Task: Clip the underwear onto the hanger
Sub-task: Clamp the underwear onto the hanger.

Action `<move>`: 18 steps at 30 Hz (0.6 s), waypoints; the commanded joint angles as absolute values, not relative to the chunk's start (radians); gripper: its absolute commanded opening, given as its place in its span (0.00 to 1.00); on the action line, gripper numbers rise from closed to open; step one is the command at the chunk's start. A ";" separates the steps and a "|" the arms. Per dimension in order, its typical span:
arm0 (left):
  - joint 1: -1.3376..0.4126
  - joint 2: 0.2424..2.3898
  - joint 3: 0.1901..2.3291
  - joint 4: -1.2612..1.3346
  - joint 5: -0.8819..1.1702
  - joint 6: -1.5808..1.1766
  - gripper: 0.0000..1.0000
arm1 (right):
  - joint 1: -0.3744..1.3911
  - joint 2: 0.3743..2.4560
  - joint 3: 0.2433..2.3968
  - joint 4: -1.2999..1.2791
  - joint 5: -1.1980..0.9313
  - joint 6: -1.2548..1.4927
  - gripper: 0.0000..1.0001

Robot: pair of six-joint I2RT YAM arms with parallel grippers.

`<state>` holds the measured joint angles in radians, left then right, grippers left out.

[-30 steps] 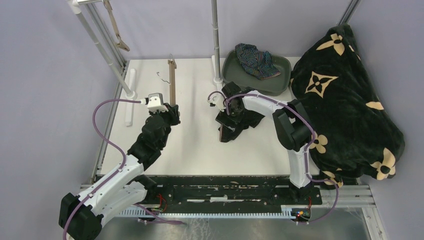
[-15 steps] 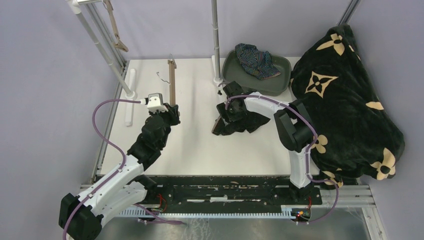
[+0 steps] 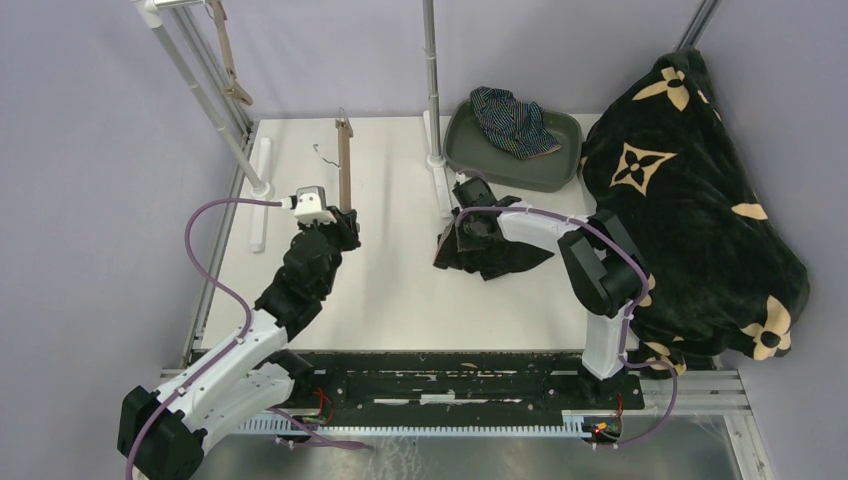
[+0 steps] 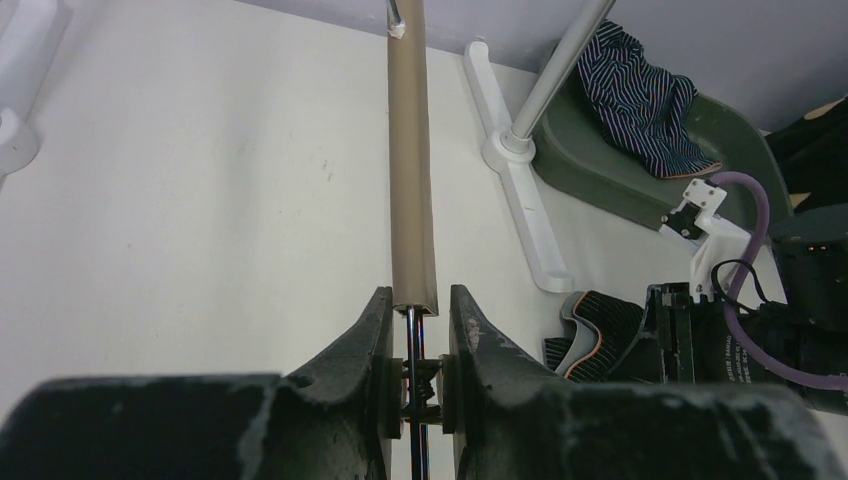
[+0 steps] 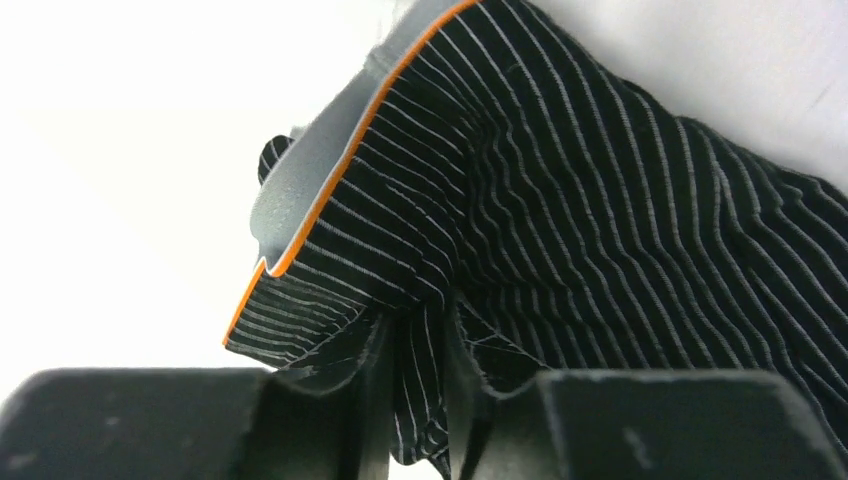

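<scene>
The black pinstriped underwear [image 3: 505,256] lies crumpled mid-table, its grey, orange-edged waistband [image 5: 310,170] turned up. My right gripper [image 3: 466,228] is down on its left part, and in the right wrist view the right gripper [image 5: 420,385] is shut on a fold of the underwear [image 5: 600,200]. The tan hanger [image 3: 344,165] is held up over the table, pointing away. My left gripper [image 3: 343,226] is at its near end. In the left wrist view the left gripper [image 4: 420,375] squeezes the hanger's spring clip, below the hanger bar [image 4: 411,150]. The navy striped underwear [image 3: 514,120] sits in a green tray [image 3: 565,170].
A big black blanket with tan flower motifs [image 3: 690,200] covers the right side. An upright pole [image 3: 432,80] on a white foot [image 3: 441,190] stands just behind the right gripper. A slanted rack pole [image 3: 205,95] with another hanger [image 3: 230,65] rises at back left.
My right gripper has shut on a fold of the black underwear and shifted slightly right; the garment has moved with it and spread right. The left arm holds still.
</scene>
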<state>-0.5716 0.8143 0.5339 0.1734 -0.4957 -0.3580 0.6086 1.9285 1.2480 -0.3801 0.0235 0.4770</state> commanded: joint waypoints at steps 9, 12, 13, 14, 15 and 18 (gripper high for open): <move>-0.571 0.819 0.571 0.248 -0.504 -0.328 0.03 | 0.682 1.791 1.062 -0.307 -0.016 0.477 0.00; -0.570 0.819 0.563 0.277 -0.454 -0.331 0.03 | 0.682 1.652 0.940 -0.150 -0.065 0.461 0.00; -0.571 0.821 0.558 0.295 -0.432 -0.334 0.03 | 0.681 1.616 0.911 -0.100 -0.079 0.465 0.00; -0.571 0.822 0.553 0.314 -0.407 -0.338 0.03 | 0.678 1.586 0.893 -0.066 -0.094 0.472 0.00; -0.571 0.825 0.550 0.330 -0.385 -0.337 0.03 | 0.679 1.565 0.885 -0.040 -0.115 0.477 0.00; -0.571 0.831 0.543 0.370 -0.313 -0.341 0.03 | 0.677 1.563 0.914 -0.025 -0.164 0.502 0.00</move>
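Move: The right hand is low over the underwear, with a fold of cloth already between its half-closed fingers. The cloth's middle lies about 5 cm to its right and 1 cm back. The green bin stands roughly 22 cm ahead and 10 cm right of the hand. The rack pole's foot is 18 cm ahead and 5 cm left, and the held hanger 6 cm ahead, 23 cm left and 24 cm higher. From the left hand, the underwear lies some 28 cm right, 2 cm ahead and 22 cm below. The right fingers shut fully on the fold just behind the waistband, pinching it while the hand eases a little left and back. Gripping it, the hand then pulls the underwear back towards the base, about 7 cm in all, rising a couple of centimetres at the end as the wrist turns slightly counter-clockwise. The left hand keeps the hanger and late on drifts right 1–2 cm. ##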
